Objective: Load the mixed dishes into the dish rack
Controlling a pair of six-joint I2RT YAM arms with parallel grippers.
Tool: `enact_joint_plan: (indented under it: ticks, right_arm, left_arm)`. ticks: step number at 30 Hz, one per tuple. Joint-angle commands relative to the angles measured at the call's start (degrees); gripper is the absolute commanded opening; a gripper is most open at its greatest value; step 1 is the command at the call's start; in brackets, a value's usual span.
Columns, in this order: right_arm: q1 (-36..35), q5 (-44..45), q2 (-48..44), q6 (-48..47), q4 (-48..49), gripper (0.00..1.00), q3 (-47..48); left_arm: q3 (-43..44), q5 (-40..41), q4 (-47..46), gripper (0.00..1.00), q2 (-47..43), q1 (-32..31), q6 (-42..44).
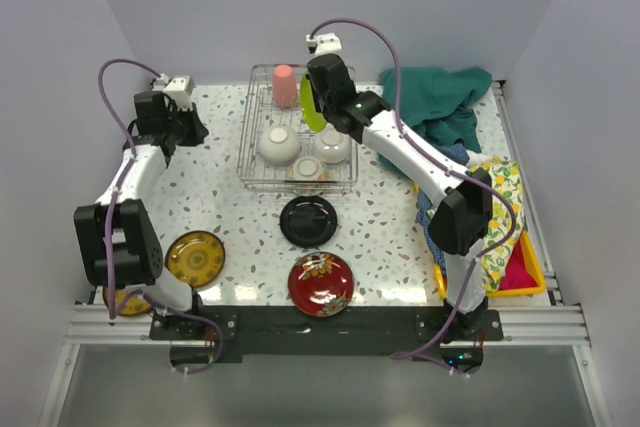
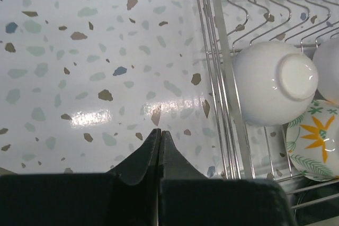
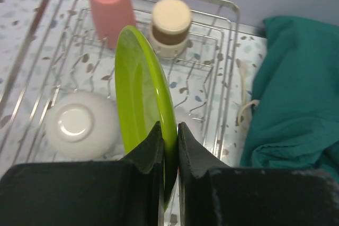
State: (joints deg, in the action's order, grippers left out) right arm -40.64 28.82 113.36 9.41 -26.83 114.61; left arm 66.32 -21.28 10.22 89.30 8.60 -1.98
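Observation:
The wire dish rack (image 1: 252, 117) holds a pink cup (image 1: 284, 85), two upturned white bowls (image 1: 278, 145) (image 1: 333, 145) and a floral bowl (image 1: 308, 169). My right gripper (image 3: 169, 125) is shut on the rim of a lime-green plate (image 3: 139, 93), held on edge over the rack's right side (image 1: 312, 105). A pale-topped cup (image 3: 170, 27) stands behind it. My left gripper (image 2: 160, 130) is shut and empty over the table just left of the rack (image 2: 220, 78). On the table lie a black plate (image 1: 308, 221), a red floral plate (image 1: 320, 283) and a brown-gold plate (image 1: 195, 258).
A teal cloth (image 1: 445, 102) lies right of the rack. A yellow-patterned cloth (image 1: 503, 209) drapes over a yellow tray (image 1: 538, 272) at the right edge. Another brown-gold plate (image 1: 126, 301) peeks out by the left arm's base.

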Motion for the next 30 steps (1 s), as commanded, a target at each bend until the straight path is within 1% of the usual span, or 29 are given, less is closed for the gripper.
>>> enact_joint_plan:
  ticks: [1, 3, 5, 6, 7, 10, 15, 20, 26, 30]
  right_arm:
    - [1.0, 16.87, 3.09, 0.96, 4.41, 0.0, 6.5]
    - [1.09, 18.81, 3.79, -0.7, 6.6, 0.0, 5.98]
    - [1.44, 21.71, 5.72, -0.97, 6.44, 0.0, 7.55]
    - [1.62, 22.5, 6.51, -1.06, 6.0, 0.0, 9.48]
    - [1.71, 23.55, 7.74, -1.49, 5.74, 0.0, 10.1]
    - [2.23, 25.49, 9.41, -3.25, 7.13, 0.0, 11.07]
    - [3.73, 26.73, 12.32, -4.92, 7.4, 0.0, 13.97]
    - [4.52, 26.99, 14.69, -6.68, 7.58, 0.0, 15.73]
    - [4.78, 28.31, 17.86, -9.06, 8.37, 0.0, 17.49]
    - [5.05, 28.75, 19.61, -10.99, 8.2, 0.0, 18.37]
  left_arm:
    - [-0.14, -1.22, -4.33, 0.0, 1.93, -0.86, -1.63]
    - [-0.06, -3.31, -3.19, 0.0, 3.6, -1.39, 0.74]
    - [0.56, -4.38, -0.48, 0.0, 5.26, -2.18, 3.37]
    - [0.65, -7.08, 0.41, 0.0, 5.88, -2.45, 4.25]
    - [1.08, -8.15, 2.59, 0.0, 6.32, -3.06, 6.09]
    - [-0.14, -11.76, 4.28, 0.0, 7.47, -4.2, 8.56]
    - [-1.64, -16.68, 4.46, 0.0, 8.17, -4.82, 7.96]
    - [-2.16, -19.67, 4.19, 0.0, 8.26, -5.0, 7.86]
    - [-1.64, -22.75, 6.3, 0.0, 8.79, -5.09, 9.8]
    - [-1.73, -22.93, 6.57, 0.0, 8.7, -5.09, 10.5]
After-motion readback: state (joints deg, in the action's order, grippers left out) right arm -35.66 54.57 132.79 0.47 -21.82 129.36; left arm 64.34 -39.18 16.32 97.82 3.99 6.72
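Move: The right hand, gripping the green plate, has the rack's open far-right slots about 11 cm ahead, 7 cm right and 20 cm below; beige cups stand 13 cm straight ahead, the pink cup 14 cm ahead and 10 left, equally low. From the left hand, the front part of the rack's left side is 4 cm back, 9 right, 8 down; the large white bowl is 3 cm ahead and 19 right, 11 below. The right hand keeps its pinch on the green plate and carries it some 9 cm forward and 8 cm to the right, past the beige cups towards the far-right slots, turning about 25 degrees clockwise, rolling its left side down and sinking mostly at the end, some 4 cm in all. Meanwhile the left hand, fingers shut, goes about 8 cm right, 7 down and 4 back, turning clockwise, until its tips bear on the front part of the rack's left side. ##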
